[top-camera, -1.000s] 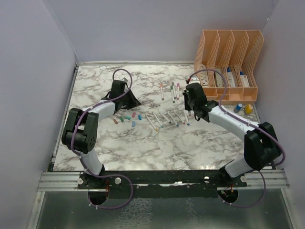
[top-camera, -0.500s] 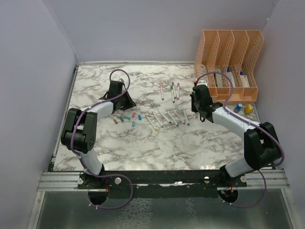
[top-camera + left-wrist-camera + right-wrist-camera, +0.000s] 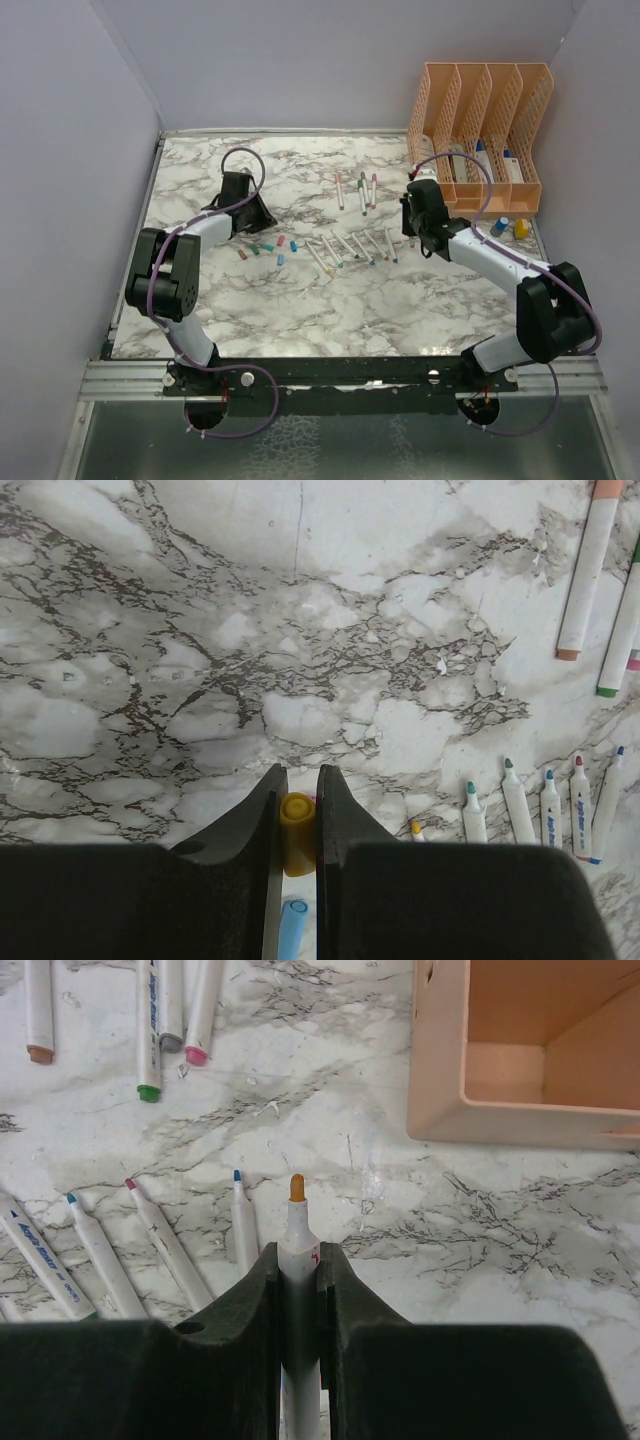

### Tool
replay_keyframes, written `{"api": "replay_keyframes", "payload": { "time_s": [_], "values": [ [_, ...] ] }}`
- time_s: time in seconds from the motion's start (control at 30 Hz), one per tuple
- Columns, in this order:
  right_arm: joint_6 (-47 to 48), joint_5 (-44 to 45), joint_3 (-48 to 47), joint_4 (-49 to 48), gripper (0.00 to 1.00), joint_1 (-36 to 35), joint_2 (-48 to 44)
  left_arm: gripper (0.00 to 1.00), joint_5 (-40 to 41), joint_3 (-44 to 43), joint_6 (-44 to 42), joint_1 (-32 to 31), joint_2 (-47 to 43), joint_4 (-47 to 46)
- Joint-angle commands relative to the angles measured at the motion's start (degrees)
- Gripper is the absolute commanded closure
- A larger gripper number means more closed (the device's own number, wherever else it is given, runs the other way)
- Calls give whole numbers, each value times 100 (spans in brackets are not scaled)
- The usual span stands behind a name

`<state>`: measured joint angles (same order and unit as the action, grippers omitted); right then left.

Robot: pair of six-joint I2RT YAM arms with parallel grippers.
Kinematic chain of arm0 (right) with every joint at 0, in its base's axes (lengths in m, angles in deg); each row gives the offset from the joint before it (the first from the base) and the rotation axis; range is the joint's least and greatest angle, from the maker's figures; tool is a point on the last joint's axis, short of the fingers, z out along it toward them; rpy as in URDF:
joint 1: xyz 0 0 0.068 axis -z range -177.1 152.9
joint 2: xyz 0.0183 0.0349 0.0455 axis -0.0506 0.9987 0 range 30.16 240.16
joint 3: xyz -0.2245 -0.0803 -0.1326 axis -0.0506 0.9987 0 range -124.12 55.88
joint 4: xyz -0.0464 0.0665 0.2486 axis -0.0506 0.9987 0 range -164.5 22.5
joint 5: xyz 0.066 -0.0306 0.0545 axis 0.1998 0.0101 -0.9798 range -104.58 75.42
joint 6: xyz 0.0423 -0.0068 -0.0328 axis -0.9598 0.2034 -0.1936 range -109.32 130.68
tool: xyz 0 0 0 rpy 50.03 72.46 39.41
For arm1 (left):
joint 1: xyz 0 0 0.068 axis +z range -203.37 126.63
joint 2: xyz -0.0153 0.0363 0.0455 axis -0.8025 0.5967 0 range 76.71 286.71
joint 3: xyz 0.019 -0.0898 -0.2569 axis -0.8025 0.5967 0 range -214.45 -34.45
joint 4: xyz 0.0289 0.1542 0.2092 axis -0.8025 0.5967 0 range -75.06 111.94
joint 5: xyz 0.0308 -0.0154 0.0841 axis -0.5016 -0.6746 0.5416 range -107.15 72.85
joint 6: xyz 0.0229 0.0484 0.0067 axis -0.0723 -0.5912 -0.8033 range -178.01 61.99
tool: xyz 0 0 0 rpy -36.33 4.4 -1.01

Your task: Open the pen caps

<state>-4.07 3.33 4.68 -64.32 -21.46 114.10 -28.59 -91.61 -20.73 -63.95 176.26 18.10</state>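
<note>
In the left wrist view my left gripper (image 3: 298, 780) is shut on a yellow pen cap (image 3: 298, 832), with a blue cap (image 3: 290, 925) lying on the marble below it. My right gripper (image 3: 298, 1255) is shut on a white pen (image 3: 297, 1222) whose bare orange tip sticks out ahead. From above, the left gripper (image 3: 258, 212) is over the table left of centre, near the loose caps, and the right gripper (image 3: 415, 205) is near the organiser. Several loose caps (image 3: 268, 245) lie beside a row of uncapped pens (image 3: 355, 245). Four capped pens (image 3: 358, 190) lie farther back.
A peach lattice file organiser (image 3: 480, 135) (image 3: 530, 1050) stands at the back right, its corner close ahead of my right gripper. Small blue and yellow items (image 3: 510, 227) sit in front of it. Grey walls enclose the marble table (image 3: 300, 300).
The left gripper has drifted a little left and slightly to the front with the cap. The right gripper has shifted slightly right with the pen. Both grips are unchanged.
</note>
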Motion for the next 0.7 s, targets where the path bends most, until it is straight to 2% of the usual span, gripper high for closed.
{"api": "replay_keyframes", "payload": {
  "time_s": [0.0,0.07,0.27,0.57,0.67],
  "values": [
    [-4,-140,26,-230,99,36,-16,100,85,147,-97,65,-200,27],
    [6,-178,25,-251,99,52,22,99,78,185,-102,82,-204,19],
    [-15,-371,61,-366,99,78,207,81,20,328,-126,126,-179,-3],
    [42,-542,115,-574,99,158,617,64,26,461,-124,188,-199,33],
    [29,-618,123,-625,99,194,778,62,45,421,-90,235,-342,107]
  ]
}}
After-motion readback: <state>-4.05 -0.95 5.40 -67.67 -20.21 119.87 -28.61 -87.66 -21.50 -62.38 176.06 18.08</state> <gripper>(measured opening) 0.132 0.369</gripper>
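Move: The left hand holds the yellow-orange cap; its table spot lies about 2 cm back, 1 cm left and 5 cm below. From that hand the red cap is 3 cm back and 1 cm right, the teal cap 5 cm back and 2 cm left, the blue cap 4 cm back and 3 cm right. The right hand's pen goes some 9 cm straight down, 1 cm left, beside the blue-tipped pen (level, 4 cm left of the hand); the red-tipped pen is level, 7 cm left. The left fingers let go of the yellow-orange cap beside the red one, parting partway as the hand sinks about 2.5 cm, easing back and a little left, with a tiny rise at the end. Still pinching the orange-tipped pen, the right hand lingers, then lowers it some 3.5 cm towards the table just right of the blue-tipped pen. ##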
